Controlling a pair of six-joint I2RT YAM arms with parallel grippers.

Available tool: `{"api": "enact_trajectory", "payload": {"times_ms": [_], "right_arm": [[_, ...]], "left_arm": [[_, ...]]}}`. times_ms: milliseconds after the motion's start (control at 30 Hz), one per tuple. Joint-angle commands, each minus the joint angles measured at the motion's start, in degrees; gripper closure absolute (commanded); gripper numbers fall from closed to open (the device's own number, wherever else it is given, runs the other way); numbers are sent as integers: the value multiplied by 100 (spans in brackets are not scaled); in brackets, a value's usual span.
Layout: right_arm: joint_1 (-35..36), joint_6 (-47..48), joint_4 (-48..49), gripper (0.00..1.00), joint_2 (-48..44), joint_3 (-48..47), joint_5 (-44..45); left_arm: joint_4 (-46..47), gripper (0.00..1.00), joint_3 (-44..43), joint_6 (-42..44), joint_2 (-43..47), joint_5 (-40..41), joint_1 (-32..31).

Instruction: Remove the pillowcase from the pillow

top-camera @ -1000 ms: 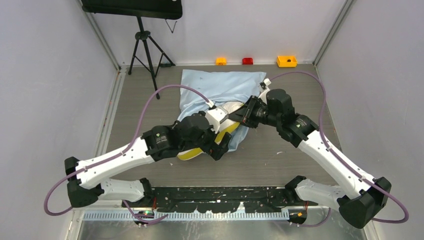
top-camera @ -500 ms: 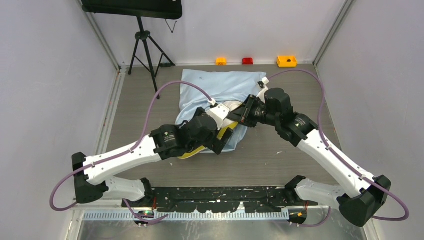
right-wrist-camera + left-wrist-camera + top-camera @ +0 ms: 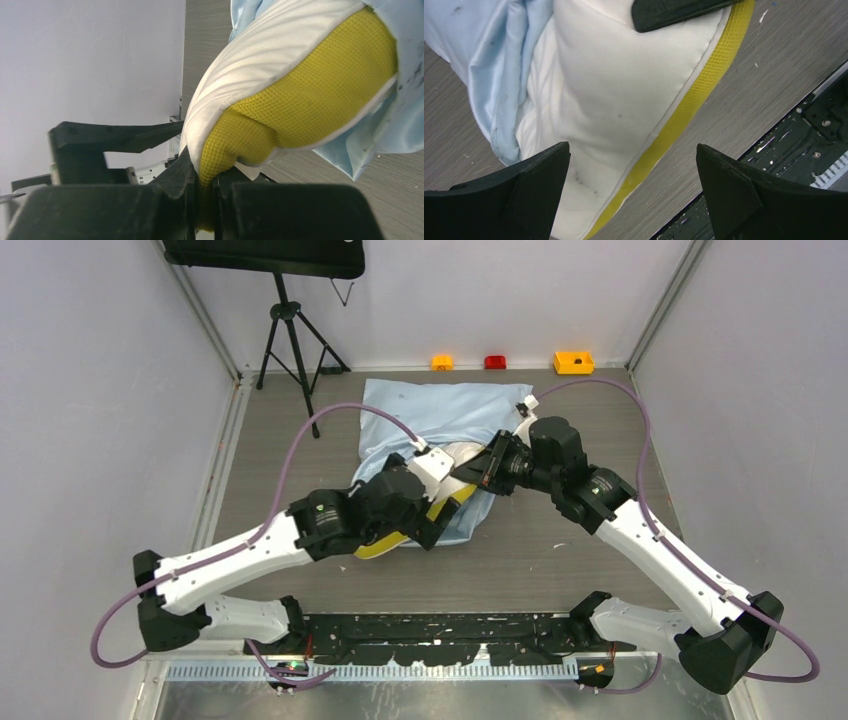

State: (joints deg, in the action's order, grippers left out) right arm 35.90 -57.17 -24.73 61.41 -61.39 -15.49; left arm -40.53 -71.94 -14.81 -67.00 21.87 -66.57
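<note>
The light-blue pillowcase [image 3: 440,410] lies wrinkled at the table's middle back, with the white pillow [image 3: 462,452] sticking out of its near end. The pillow's yellow band [image 3: 455,498] faces front. My right gripper [image 3: 482,472] is shut on that band; in the right wrist view the yellow mesh [image 3: 310,90] is pinched between the jaws [image 3: 205,195], with pillowcase [image 3: 400,115] bunched behind. My left gripper [image 3: 428,530] hangs open over the pillow's near corner. Its wrist view shows white pillow [image 3: 614,90], yellow band [image 3: 694,95] and pillowcase [image 3: 499,60], with nothing held between the left gripper's [image 3: 632,150] jaws.
A black tripod [image 3: 290,340] stands at the back left. Three small blocks, orange [image 3: 442,362], red [image 3: 495,362] and yellow [image 3: 574,362], sit along the back wall. A black rail [image 3: 440,635] runs along the near edge. Walls close in left and right.
The left arm swung slightly right, then back left, its open gripper staying over the pillow's near corner. The right gripper kept its hold and barely moved.
</note>
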Motion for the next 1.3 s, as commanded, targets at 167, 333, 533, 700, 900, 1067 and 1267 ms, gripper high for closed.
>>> {"api": "enact_trajectory", "payload": {"times_ms": [167,333,533,700,900,1067,1267], "right_arm": [[64,-115,544,100,-262,-306,-376],[61,36,423,95,-329,-258,-288],[58,696,-381,28,-463,-500,571],[61,1609,-1033,16,-785,-624,1793],[66,2479,-823,13,-1219,-104,1540],[64,2753,-543,8,-1069,193,926],[66,3016,-188,8,-295,88,430]], "left_arm": [[231,1,-393,85,-821,332,144],[164,55,-412,60,-978,727,212],[66,100,-121,-171,-552,905,350],[-30,100,229,-360,296,753,578],[-169,100,392,-511,1135,526,749],[-338,100,224,-622,1430,419,753],[-455,100,65,-702,1553,429,759]]}}
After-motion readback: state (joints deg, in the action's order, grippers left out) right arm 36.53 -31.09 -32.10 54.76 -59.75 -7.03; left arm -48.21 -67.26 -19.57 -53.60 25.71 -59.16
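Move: Beneath the open left gripper lies the bare white side of the pillow, its middle about 2 cm ahead, 1 cm to the right and 6 cm below. The pillow corner in the right fingers is about 4 cm ahead and 8 cm right of the left hand, roughly level. The spread-out pillowcase lies some 20 cm ahead, 6 cm right and 22 cm below. The right hand pinches that corner at its fingertips; the pillowcase's hanging edge is about 5 cm to its right and 12 cm below. Down about 4 cm and then slightly forward, the left hand reaches into the pillow's white side, shuts on a fold and carries it some 10 cm left, rising about 5 cm and turning slightly counter-clockwise. Once that grip is closed, the right fingers open and let go of the corner, back off to the right by nearly 7 cm while rising, then sink and ease back left, open, beside the pillowcase's edge. ##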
